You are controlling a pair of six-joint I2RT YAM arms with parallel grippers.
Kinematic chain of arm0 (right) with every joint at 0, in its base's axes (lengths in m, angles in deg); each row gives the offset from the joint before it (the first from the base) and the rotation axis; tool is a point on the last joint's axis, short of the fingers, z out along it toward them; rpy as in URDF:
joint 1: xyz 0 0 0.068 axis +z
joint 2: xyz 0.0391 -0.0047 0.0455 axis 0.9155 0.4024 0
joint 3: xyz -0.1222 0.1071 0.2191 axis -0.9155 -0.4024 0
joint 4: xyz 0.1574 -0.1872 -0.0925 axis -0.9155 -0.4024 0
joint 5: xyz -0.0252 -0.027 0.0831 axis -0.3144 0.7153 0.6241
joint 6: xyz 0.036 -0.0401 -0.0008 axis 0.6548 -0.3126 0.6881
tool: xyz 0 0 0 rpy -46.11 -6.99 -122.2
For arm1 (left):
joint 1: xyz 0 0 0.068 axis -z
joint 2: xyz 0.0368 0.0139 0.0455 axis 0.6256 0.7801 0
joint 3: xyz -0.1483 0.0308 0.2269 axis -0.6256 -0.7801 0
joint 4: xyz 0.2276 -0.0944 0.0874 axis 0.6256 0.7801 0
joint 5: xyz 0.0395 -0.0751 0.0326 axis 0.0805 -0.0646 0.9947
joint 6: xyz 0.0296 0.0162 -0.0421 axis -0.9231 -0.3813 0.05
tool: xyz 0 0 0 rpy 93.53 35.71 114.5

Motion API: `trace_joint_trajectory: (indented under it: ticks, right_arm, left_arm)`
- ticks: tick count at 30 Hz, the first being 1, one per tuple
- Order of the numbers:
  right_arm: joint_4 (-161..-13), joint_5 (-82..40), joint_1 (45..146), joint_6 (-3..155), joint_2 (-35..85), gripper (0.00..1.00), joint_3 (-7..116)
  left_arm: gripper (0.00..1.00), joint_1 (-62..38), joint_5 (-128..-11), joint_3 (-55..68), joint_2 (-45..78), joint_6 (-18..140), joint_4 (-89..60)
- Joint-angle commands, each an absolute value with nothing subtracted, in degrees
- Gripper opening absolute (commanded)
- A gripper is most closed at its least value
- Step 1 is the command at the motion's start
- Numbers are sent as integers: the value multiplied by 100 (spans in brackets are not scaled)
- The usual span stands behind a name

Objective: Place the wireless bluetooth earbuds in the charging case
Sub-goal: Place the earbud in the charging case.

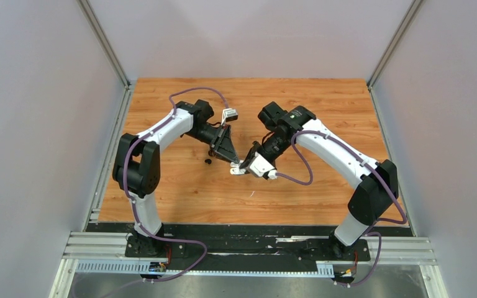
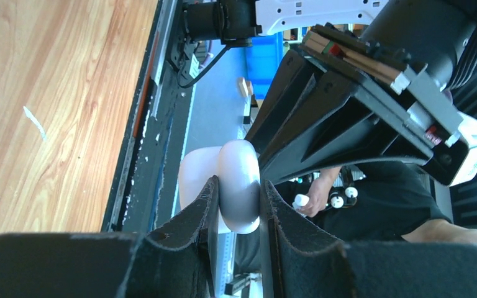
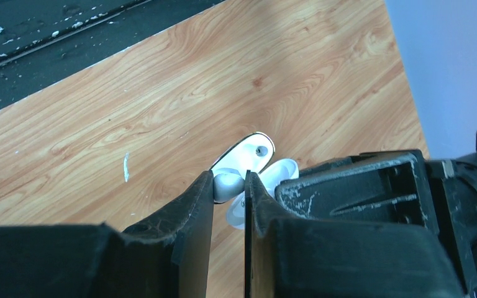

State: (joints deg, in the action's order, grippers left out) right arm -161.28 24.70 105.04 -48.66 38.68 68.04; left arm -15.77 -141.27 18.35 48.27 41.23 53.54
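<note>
The white charging case (image 2: 239,189) is pinched between the black fingers of my left gripper (image 2: 239,183) and held above the table. In the right wrist view the case (image 3: 251,155) stands open, its base showing a dark rim and a small hole. My right gripper (image 3: 230,180) is shut on a small white rounded earbud (image 3: 225,186), right at the open case. From above, both grippers meet at the middle of the table, left gripper (image 1: 233,161) and right gripper (image 1: 247,166), with the case (image 1: 238,169) between them.
A small dark object (image 1: 208,161) lies on the wooden tabletop (image 1: 323,118) just left of the left gripper. Grey walls close in the left, right and back. A black strip and metal rails (image 1: 248,248) run along the near edge.
</note>
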Motion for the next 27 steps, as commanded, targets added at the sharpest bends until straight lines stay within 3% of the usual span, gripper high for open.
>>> trace_joint_trajectory:
  ticks: [1,10,16,27]
  right_arm:
    - [-16368,1779,10712,-5295,4081,16,7054]
    - [-16428,1536,10793,-5323,4108,20,7066]
    - [-16217,1638,10743,-4980,4032,42,7266]
    - [-16190,2468,10598,-4417,3494,47,7515]
  left_arm:
    - [0,-1429,-14873,1839,4640,4483,5398]
    - [0,-1421,-14945,1701,4596,4588,5258]
    - [0,-1421,-14917,1696,4589,4559,5247]
    - [0,-1434,-14630,2012,4788,4222,5575]
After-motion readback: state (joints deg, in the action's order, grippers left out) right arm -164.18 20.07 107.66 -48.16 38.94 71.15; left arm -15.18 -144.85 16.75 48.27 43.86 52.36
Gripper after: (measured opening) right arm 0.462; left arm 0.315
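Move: The right hand has the white earbud pinched over the open charging case, whose middle lies about 1 cm back, 2 cm to its left and 2 cm below; the raised lid is some 2 cm forward of the case. On the table, roughly 16 cm lower, a dark ear tip lies 12 cm to the right hand's left and 1 cm ahead. The left hand grips the case, its middle about 2 cm back of that hand and 1 cm lower. The right hand, still pinching the earbud, sinks about 1.5 cm and draws back slightly towards the near well of the case, its wrist turning some 5 degrees; at the lowest point its fingers open to let the earbud go, and it rises about 1.5 cm again with the fingers held open astride the case end. The left hand keeps its grip on the case, dipping half a centimetre and then rising about 1 cm with a tilt of a few degrees. ##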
